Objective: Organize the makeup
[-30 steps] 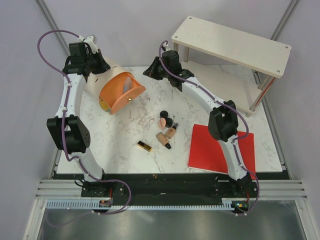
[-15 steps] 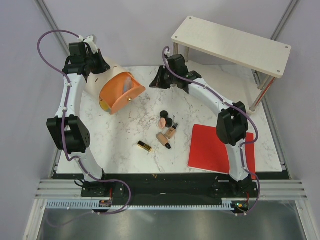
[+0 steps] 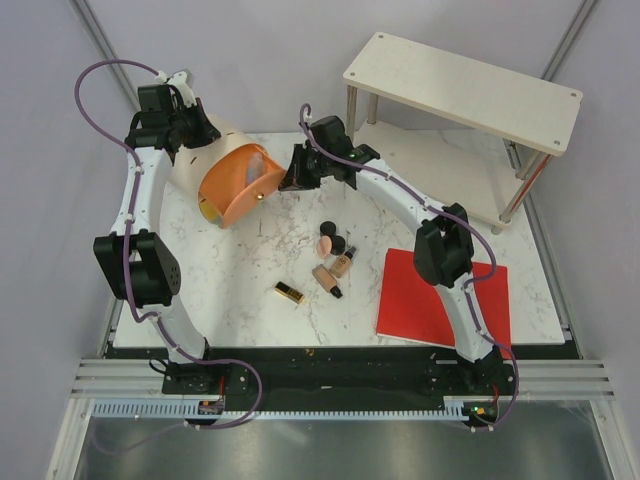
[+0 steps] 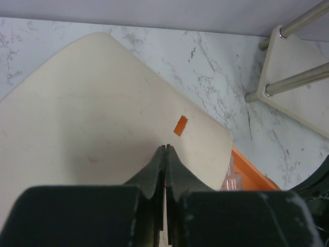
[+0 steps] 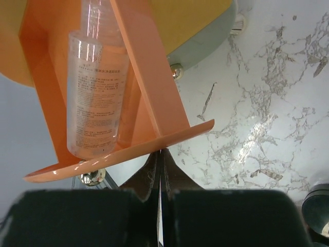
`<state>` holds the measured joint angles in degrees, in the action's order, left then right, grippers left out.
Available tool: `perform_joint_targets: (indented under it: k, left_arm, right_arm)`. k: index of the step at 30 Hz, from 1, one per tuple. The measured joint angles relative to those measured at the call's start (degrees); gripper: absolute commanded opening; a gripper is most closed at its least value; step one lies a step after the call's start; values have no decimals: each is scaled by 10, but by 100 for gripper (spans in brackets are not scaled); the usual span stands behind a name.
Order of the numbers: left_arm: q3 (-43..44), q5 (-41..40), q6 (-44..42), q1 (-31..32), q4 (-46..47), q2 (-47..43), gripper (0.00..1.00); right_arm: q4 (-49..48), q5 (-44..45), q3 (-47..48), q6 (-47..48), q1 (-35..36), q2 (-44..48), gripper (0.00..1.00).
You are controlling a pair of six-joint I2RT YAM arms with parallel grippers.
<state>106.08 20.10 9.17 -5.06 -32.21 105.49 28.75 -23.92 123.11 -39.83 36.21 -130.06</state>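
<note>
The makeup lies loose mid-table: a peach puff (image 3: 324,246), two round black compacts (image 3: 328,228) (image 3: 338,243), two beige foundation tubes (image 3: 343,263) (image 3: 327,280) and a gold-and-black lipstick (image 3: 289,292). The orange case (image 3: 238,186) stands open at the back left, its cream lid (image 3: 200,165) tilted back. My left gripper (image 3: 194,136) (image 4: 165,147) is shut, tips against the lid (image 4: 92,108). My right gripper (image 3: 284,180) (image 5: 160,151) is shut, its tips touching the case's orange rim (image 5: 169,138). A clear bottle (image 5: 97,103) lies inside the case.
A flat red sheet (image 3: 420,290) lies at the front right under the right arm. A pale two-level shelf (image 3: 462,88) on metal legs stands at the back right. One compact's edge (image 5: 318,204) shows at the right wrist view's corner.
The right gripper has moved nearer, from the back middle of the table up to the orange case's rim. The left arm and the makeup have not moved.
</note>
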Motion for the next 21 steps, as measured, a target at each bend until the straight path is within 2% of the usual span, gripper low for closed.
perform_joint_targets:
  k: [6,12,17,21]
  left_arm:
    - [0,0,0,0,0,0,2]
    - [0,0,0,0,0,0,2]
    - [0,0,0,0,0,0,2]
    - [0,0,0,0,0,0,2]
  right_arm:
    - [4,3,55,-9,-2,-29,0]
    - [4,4,59,-11,-2,-30,0]
    - [-9,15,-12,-1,-2,-7,0]
    - [25,36,-80,30,-4,19,0]
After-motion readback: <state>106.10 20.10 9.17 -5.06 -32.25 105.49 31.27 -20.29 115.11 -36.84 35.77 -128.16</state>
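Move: The right hand's shut fingers are at the front panel of the open orange drawer; the drawer's middle lies about 8 cm to their left, 2 cm ahead and some 3 cm below. The clear bottle inside is roughly 7 cm left, 4 cm ahead and 1 cm lower. The nearer black jar stands about 10 cm right and 9 cm back, some 16 cm down. From the left hand, the drawer is about 6 cm right, 9 cm back and 10 cm down. Forward, up and slightly left, the right hand first nudges the orange drawer's front panel with its shut fingertips, barely 2 cm, and pauses. Then it speeds off the panel, down about 6 cm and also right and back, clear of the drawer, the fingertips dipping some 10 degrees. ##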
